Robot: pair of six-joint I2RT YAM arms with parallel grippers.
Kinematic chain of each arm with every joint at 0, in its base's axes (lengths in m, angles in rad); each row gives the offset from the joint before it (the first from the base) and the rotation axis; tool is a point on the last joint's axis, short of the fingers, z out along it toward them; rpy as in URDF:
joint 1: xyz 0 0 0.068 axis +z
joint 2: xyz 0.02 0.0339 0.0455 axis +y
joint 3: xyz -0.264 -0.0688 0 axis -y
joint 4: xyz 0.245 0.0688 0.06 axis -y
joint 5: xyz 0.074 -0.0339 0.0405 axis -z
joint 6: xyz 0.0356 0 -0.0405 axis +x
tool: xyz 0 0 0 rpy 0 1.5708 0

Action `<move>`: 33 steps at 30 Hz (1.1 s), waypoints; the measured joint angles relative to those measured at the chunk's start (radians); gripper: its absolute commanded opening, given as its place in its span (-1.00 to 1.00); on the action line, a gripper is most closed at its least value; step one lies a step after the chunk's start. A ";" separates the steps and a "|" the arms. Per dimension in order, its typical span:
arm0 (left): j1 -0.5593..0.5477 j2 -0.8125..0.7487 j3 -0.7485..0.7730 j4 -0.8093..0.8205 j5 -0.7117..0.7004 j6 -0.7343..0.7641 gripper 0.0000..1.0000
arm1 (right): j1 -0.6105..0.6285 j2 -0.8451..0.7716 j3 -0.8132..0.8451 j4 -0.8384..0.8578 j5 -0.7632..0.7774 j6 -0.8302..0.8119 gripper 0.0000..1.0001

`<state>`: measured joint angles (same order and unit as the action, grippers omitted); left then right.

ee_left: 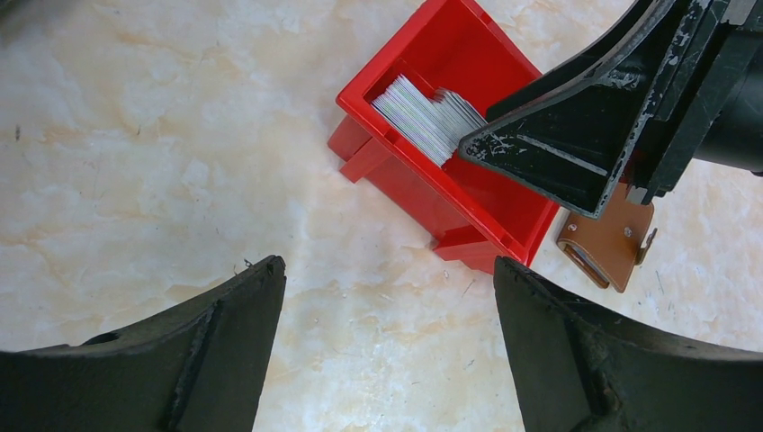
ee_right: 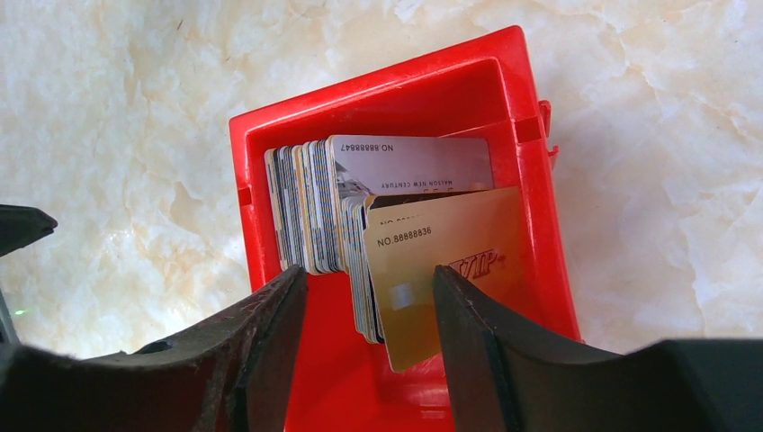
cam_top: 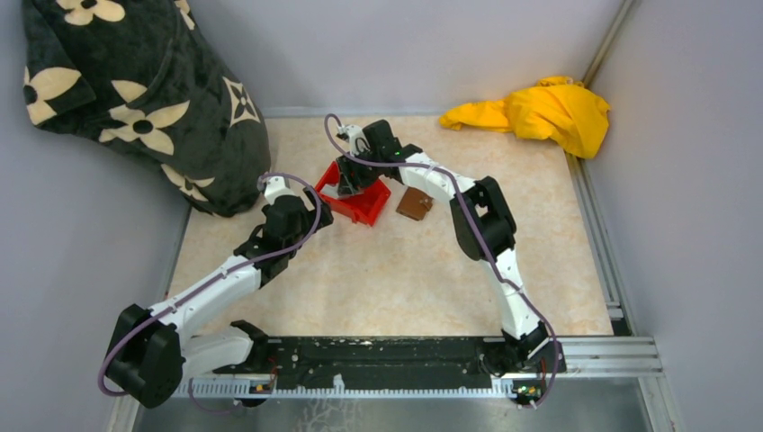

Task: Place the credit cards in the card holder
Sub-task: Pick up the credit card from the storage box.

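Note:
Several credit cards stand on edge in a red bin, with a gold card leaning at the front of the stack. My right gripper reaches down into the bin, half open. Its fingers straddle the front cards; the right finger is close against the gold card and the left one stands apart from the stack. The card holder, brown and flat, lies on the table just right of the bin. My left gripper hovers open over bare table near the bin's front-left corner, nothing between its fingers.
A dark flower-patterned bag fills the back left corner. A yellow cloth lies at the back right. Grey walls close in the table on three sides. In the left wrist view the card holder shows beside the bin.

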<state>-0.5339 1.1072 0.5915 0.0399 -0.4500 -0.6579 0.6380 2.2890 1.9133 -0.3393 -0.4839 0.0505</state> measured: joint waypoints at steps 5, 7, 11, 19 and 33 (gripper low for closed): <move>0.000 0.000 0.000 0.000 0.003 0.000 0.82 | 0.000 0.000 0.000 0.000 -0.005 0.004 -0.07; 0.000 0.000 0.000 0.000 0.006 -0.001 0.82 | -0.001 0.000 0.000 0.000 -0.007 0.004 -0.13; 0.000 0.000 -0.002 0.000 0.010 -0.003 0.82 | -0.003 0.000 0.000 0.000 -0.008 0.005 -0.41; 0.000 0.000 -0.003 0.000 0.013 -0.004 0.82 | -0.006 0.000 0.000 0.001 -0.008 0.006 -0.63; 0.000 0.000 -0.002 -0.003 0.017 -0.005 0.82 | -0.005 -0.002 0.000 0.003 -0.002 0.006 -0.79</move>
<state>-0.5339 1.1069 0.5892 0.0364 -0.4328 -0.6624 0.6331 2.2875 1.9133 -0.3367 -0.4862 0.0563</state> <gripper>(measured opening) 0.913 0.168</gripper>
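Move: The gold card and the bunch of cards under it stand right at the right gripper: their middle is about 2 cm ahead, level sideways and some 2 cm below, with their back edge already between the open fingers. The red storage box around them is centred roughly 1 cm to the right, no farther ahead, 3 cm lower. The card holder lies about 15 cm to the right and 2 cm back, 5 cm lower. From the left gripper the gold card is about 6 cm ahead, 8 cm to the right and 6 cm below. Hold the right gripper where it is inside the storage box, fingers still pointing left and down, and close it from a bit over half open to nearly shut. Bring one finger in against the gold card's face and the other from behind the bunch, pinching its back edge between the tips; then keep squeezing without lifting or turning. ##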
